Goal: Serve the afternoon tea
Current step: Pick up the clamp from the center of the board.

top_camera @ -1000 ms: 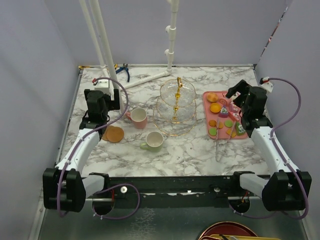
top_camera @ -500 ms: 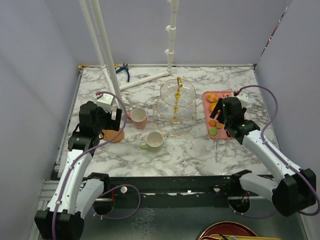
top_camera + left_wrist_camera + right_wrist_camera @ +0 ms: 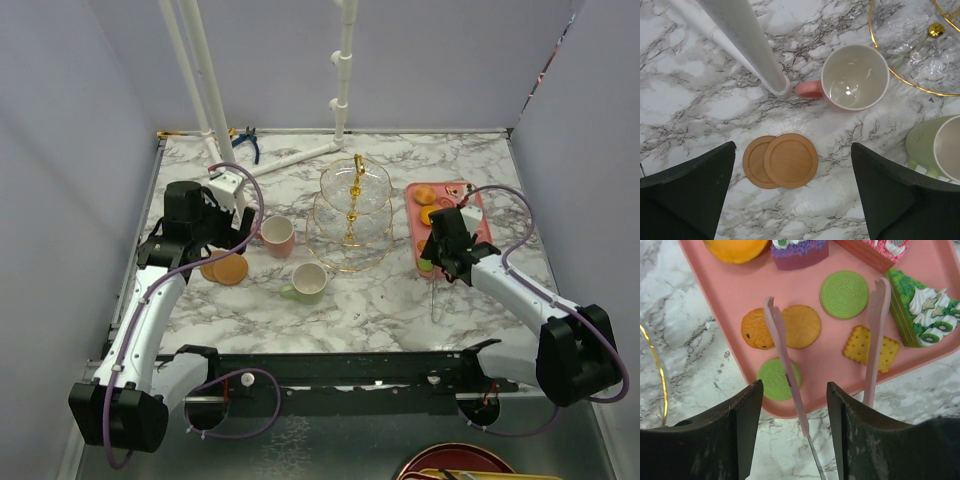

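The clear three-tier stand [image 3: 353, 215] with its gold stem stands mid-table. To its left are the pink mug [image 3: 277, 236] [image 3: 855, 77], the pale-green mug [image 3: 307, 282] [image 3: 940, 150] and two overlapping brown coasters [image 3: 228, 268] [image 3: 781, 161]. My left gripper [image 3: 228, 242] [image 3: 792, 147] hovers wide open over the coasters. Cookies [image 3: 844, 294] and cakes [image 3: 920, 315] lie on the pink tray [image 3: 470, 200] [image 3: 740, 290]. Pink-tipped tongs [image 3: 437, 292] [image 3: 785, 360] rest with their tips on the tray. My right gripper [image 3: 438, 262] [image 3: 795, 385] hangs over the tongs with its fingers apart. One tong arm lies between them.
White pipes [image 3: 205, 90] rise at the back left, one lying along the table [image 3: 747, 50] close to the pink mug. Blue-handled pliers [image 3: 247, 140] lie at the back edge. Purple walls enclose three sides of the table.
The right arm swung from the tray's right side down to its near edge over the tongs, and its jaws have narrowed. The left gripper shifted around above the coasters, staying open.
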Controlling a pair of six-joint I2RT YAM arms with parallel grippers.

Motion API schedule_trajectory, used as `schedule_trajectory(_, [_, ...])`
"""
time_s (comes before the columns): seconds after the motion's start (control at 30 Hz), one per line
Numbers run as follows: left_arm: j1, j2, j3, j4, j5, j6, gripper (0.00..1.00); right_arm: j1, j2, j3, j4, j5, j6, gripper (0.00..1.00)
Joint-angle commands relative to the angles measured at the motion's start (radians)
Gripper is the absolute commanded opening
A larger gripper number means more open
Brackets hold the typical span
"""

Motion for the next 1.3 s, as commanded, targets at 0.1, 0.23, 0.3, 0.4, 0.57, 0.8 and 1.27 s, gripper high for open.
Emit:
schedule_trajectory(0.1, [-0.047, 0.026, 0.04, -0.033, 0.061, 0.016, 0.99, 0.007, 0.075, -0.03, 0.035, -0.002, 0.04, 0.5])
schedule_trajectory(0.23, [-0.092, 0.041, 0.026, -0.021, 0.044, 0.02, 0.99, 0.007, 0.105, -0.011, 0.039, -0.011, 0.045, 0.39])
schedule_trajectory(0.3, [-0.119, 0.053, 0.02, -0.013, 0.026, 0.025, 0.99, 0.007, 0.117, -0.005, 0.039, -0.008, 0.053, 0.34])
schedule_trajectory(0.4, [-0.164, 0.062, 0.022, -0.012, 0.013, 0.024, 0.99, 0.008, 0.126, 0.001, 0.035, -0.007, 0.053, 0.25])
schedule_trajectory(0.57, [-0.243, 0.057, 0.027, 0.005, -0.003, 0.015, 0.99, 0.019, 0.099, 0.008, 0.035, -0.001, 0.023, 0.09])
schedule_trajectory(0.8, [-0.283, 0.053, 0.048, 0.01, 0.093, 0.061, 0.98, 0.161, 0.018, 0.126, -0.017, -0.009, -0.065, 0.0])
schedule_trajectory(1.27, [-0.322, -0.005, 0.037, 0.016, 0.361, 0.252, 0.98, 0.466, -0.159, 0.35, -0.266, -0.406, -0.218, 0.0])
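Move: The clamp lies open in a V on the pink tray's near part. The stretch of its left leg to be gripped is about 4 cm below the right hand and 1 cm back, with the right leg some 5 cm to its right, a green biscuit 2 cm to its left and 2 cm farther out, and the tiered stand about 18 cm left of the hand and 7 cm ahead. The left hand has the green mug about 16 cm to its right, 5 cm back and 15 cm down, the pink mug 9 cm right and 6 ahead, and the coasters almost straight below. The right hand sinks just under 4 cm onto the clamp's left leg, shuts its fingers on the pink part with the right leg left outside, then lifts the clamp some 16 cm and swings it about as far left, ending slightly back, in front of the tiered stand, while turning nearly 40 degrees counter-clockwise. Meanwhile the open, empty left hand slides about 12 cm right and 5 cm back at nearly the same height towards the green mug, turning about 35 degrees clockwise. ##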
